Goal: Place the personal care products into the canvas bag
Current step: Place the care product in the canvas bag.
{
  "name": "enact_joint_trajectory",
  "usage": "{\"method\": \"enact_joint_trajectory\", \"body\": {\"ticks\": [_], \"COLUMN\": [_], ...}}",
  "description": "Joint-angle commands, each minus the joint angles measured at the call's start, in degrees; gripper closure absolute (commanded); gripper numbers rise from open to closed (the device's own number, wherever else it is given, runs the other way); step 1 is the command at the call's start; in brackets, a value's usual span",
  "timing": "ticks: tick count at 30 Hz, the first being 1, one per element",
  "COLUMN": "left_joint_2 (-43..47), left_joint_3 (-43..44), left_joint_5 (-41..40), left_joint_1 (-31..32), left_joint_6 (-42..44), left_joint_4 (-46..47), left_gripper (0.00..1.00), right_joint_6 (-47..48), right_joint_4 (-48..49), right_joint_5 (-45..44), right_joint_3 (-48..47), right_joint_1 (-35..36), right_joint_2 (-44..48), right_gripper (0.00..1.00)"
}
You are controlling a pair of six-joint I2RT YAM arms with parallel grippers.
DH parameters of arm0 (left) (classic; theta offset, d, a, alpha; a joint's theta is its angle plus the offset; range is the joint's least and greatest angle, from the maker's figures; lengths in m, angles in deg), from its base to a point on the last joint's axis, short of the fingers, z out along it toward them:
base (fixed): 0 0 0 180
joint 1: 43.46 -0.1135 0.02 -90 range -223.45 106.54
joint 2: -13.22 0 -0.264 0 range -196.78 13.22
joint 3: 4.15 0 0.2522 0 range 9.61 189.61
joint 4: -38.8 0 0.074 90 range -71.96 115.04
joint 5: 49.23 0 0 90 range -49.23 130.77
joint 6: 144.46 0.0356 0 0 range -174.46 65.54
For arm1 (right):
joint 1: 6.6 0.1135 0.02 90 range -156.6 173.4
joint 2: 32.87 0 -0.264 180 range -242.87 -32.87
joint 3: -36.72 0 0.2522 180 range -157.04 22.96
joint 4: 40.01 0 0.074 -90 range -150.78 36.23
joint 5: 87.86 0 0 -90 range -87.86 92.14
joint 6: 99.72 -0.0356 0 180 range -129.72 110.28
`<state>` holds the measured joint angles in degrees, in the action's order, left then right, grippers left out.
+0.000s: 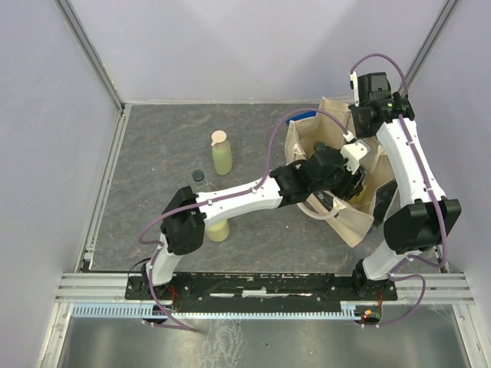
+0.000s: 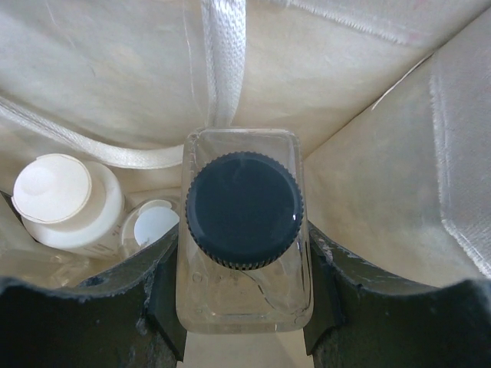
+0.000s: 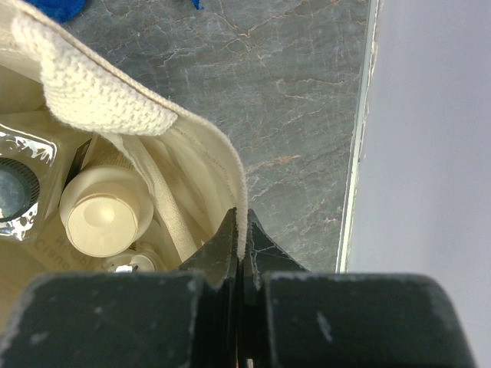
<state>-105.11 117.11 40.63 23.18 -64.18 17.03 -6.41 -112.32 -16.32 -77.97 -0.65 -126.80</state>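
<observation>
The beige canvas bag [image 1: 354,222] stands open at the right of the table. My left gripper [image 1: 339,178] reaches down into it, shut on a clear black-capped bottle [image 2: 244,211] that hangs tilted between its fingers [image 2: 153,307]. Below it inside the bag are a white-capped bottle [image 2: 65,203] and a smaller pale cap [image 2: 153,226]. My right gripper [image 3: 242,241] is shut on the bag's rim [image 3: 199,142] at its far side, holding the cloth up. On the table to the left stand a yellow-green bottle [image 1: 221,153] and a tall dark-capped yellow-green bottle [image 1: 218,228] partly under my left arm.
A white strap handle [image 2: 222,54] hangs down the bag's inner wall. A scrap of blue cloth [image 3: 54,8] lies outside the bag. A metal rail [image 3: 357,153] and the enclosure wall stand close behind the bag.
</observation>
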Motion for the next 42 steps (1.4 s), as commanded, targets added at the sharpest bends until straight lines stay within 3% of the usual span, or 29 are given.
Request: {"method": "enact_joint_trajectory", "body": {"ticks": [1,7,12,17,20,27,42], "left_joint_2": [1.28,-1.05,-2.38,-2.46,-2.0,-0.25,14.61], "left_joint_3": [1.75,1.95,0.3,-2.9,-3.73,-3.35,-1.16], "left_joint_5": [-2.15,-1.47,-0.78,0.12,0.14,-0.41,-9.18], "left_joint_1": [0.86,1.54,2.06,2.56,2.81,3.49,3.33], "left_joint_6": [1.75,0.45,-0.88,-2.0,-2.6,-3.03,3.44], "left_joint_4": [9.26,10.44,10.6,9.99,8.91,7.13,-2.49], "left_gripper": [0.97,0.9,0.7,0.58,0.46,0.08,0.02], "right_joint_6": [0.45,0.47,0.64,0.69,0.64,0.73,0.65], "right_joint_4": [2.28,2.62,3.31,3.43,3.52,3.86,3.66], "right_joint_5": [-1.09,-0.88,-0.96,-0.94,-0.8,-0.64,-0.53], "right_joint_3": [-2.04,-1.18,0.01,0.11,0.2,1.25,1.31], "right_joint_1": [-0.35,-0.34,-0.42,-0.42,-0.44,-0.51,-0.97], "right_joint_2": [0.88,2.23,3.54,3.74,3.91,4.56,4.04], "right_gripper": [1.0,1.0,1.0,1.0,1.0,1.0,1.0]}}
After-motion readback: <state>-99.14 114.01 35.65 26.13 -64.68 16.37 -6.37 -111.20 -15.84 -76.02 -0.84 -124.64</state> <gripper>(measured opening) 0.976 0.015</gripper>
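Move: Just below the left hand, which already holds the clear bottle upright by its upper body, is the free spot at the bag's near end: about 11 cm down, 2 cm back and 2 cm to the right. From that hand the silver bottle stands some 5 cm ahead and 3 cm left, the white-lidded tub roughly 9 cm ahead and 6 cm left, both about 13 cm lower. From the right hand the free spot lies around 15 cm back, level sideways, 12 cm down. Lowering the clear bottle into the bag's near end, the left hand sinks about 6.5 cm with a slight drift back, then opens its fingers wide and lets go. After easing back a little, it rises clear of the bottle by some 10 cm, quickening as it goes. The right hand stays put, still pinching the bag's rim. ##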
